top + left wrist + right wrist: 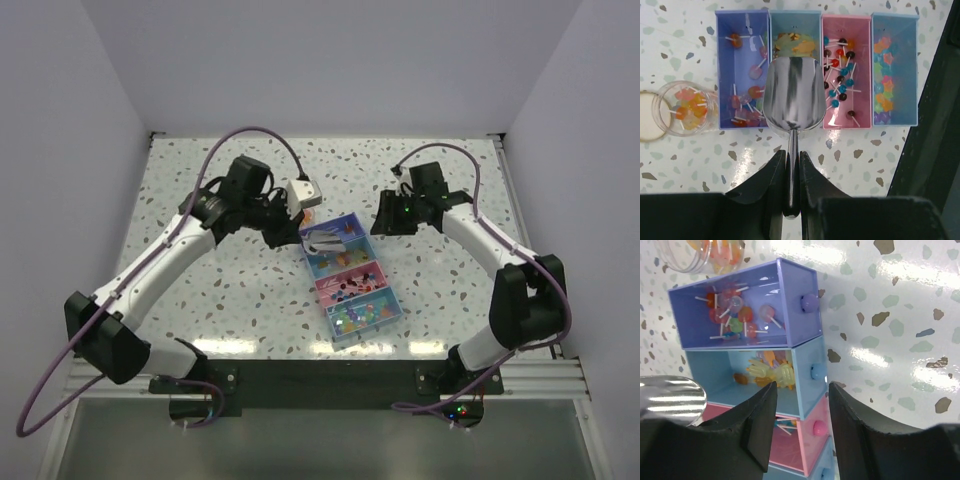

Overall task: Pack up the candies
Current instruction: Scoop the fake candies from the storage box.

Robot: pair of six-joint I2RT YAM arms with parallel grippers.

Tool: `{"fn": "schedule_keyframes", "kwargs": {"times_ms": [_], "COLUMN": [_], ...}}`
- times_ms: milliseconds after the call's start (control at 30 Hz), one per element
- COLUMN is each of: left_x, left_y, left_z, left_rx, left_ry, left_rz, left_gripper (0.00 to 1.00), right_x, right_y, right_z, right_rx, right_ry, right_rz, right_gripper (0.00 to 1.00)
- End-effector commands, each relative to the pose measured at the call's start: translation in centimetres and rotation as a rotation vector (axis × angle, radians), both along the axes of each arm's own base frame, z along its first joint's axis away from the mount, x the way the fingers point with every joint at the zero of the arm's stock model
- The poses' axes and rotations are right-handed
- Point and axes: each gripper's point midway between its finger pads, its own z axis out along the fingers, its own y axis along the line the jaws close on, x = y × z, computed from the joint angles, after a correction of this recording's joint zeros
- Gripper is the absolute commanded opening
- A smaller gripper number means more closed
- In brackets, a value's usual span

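The candies lie sorted in a four-part box (352,283): lollipops (747,95) in the purple part, yellow hand gummies (795,45) in the light blue, dark and blue lollipops (840,75) in the pink, star sweets (884,85) in the blue. My left gripper (792,160) is shut on the handle of a metal scoop (792,95), whose empty bowl hovers over the light blue part. My right gripper (802,405) is open, its jaws in the air beside the box's knobbed wall (812,375), touching nothing that I can see.
A small clear jar (682,107) with a few sweets stands open left of the purple part, its tan lid (646,117) beside it. The scoop (670,400) also shows in the right wrist view. Both arms are apart, one on either side of the box.
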Motion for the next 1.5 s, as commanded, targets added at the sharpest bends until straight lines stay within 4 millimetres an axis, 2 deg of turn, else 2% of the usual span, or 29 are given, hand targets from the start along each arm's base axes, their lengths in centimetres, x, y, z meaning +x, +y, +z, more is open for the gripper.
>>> {"fn": "schedule_keyframes", "kwargs": {"times_ms": [0, 33, 200, 333, 600, 767, 867, 1033, 1200, 1467], "left_x": [-0.7, -0.4, -0.6, -0.4, 0.1, 0.6, 1.1, 1.4, 0.8, 0.8], "left_y": [0.8, 0.6, -0.2, -0.7, -0.3, -0.3, -1.0, -1.9, -2.1, -0.7], "left_z": [-0.9, -0.4, -1.5, -1.6, -2.8, -2.9, -2.4, -2.5, -2.6, -2.1], "left_rx": [0.147, 0.155, 0.229, 0.278, 0.378, 0.421, 0.417, 0.449, 0.488, 0.567], "left_ry": [0.05, 0.041, 0.09, 0.094, 0.117, 0.107, 0.095, 0.075, 0.054, -0.005], "left_rz": [-0.001, 0.0, -0.029, -0.035, 0.009, 0.03, 0.019, 0.002, -0.013, 0.01], "left_gripper": [0.0, 0.0, 0.0, 0.0, 0.0, 0.0, 0.0, 0.0, 0.0, 0.0], "right_x": [0.2, 0.1, -0.2, -0.2, -0.6, -0.5, -0.5, -0.6, -0.7, -1.0], "right_y": [-0.1, 0.1, 1.3, 2.0, 3.0, 3.1, 3.4, 3.9, 3.9, 4.1], "right_z": [-0.6, -0.9, -2.0, -2.9, -4.3, -4.4, -4.4, -4.3, -4.5, -4.6], "right_rx": [-0.045, -0.037, 0.017, 0.05, 0.073, 0.056, 0.023, -0.014, -0.056, -0.096], "right_ry": [-0.005, 0.004, 0.021, 0.043, 0.077, 0.07, 0.054, 0.031, 0.015, -0.003], "right_rz": [0.017, 0.025, 0.059, 0.078, 0.116, 0.125, 0.143, 0.167, 0.17, 0.183], "right_gripper": [0.47, 0.46, 0.34, 0.31, 0.24, 0.07, 0.0, 0.0, 0.0, 0.0]}}
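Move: The left hand holds the scoop; the candies in the light-blue compartment lie about 11 cm to its right, 1 cm back and 18 cm below. From it the purple compartment is 9 cm right, 4 cm ahead, the pink one 13 cm right, 7 cm back, the jar 9 cm ahead, 2 cm right. The light-blue compartment's end wall is some 3 cm left of the open right hand, 1 cm back, 6 cm down. Left lowers the scoop, steepening 30 degrees, towards the candies; right sinks 5 cm and pinches the end wall. ##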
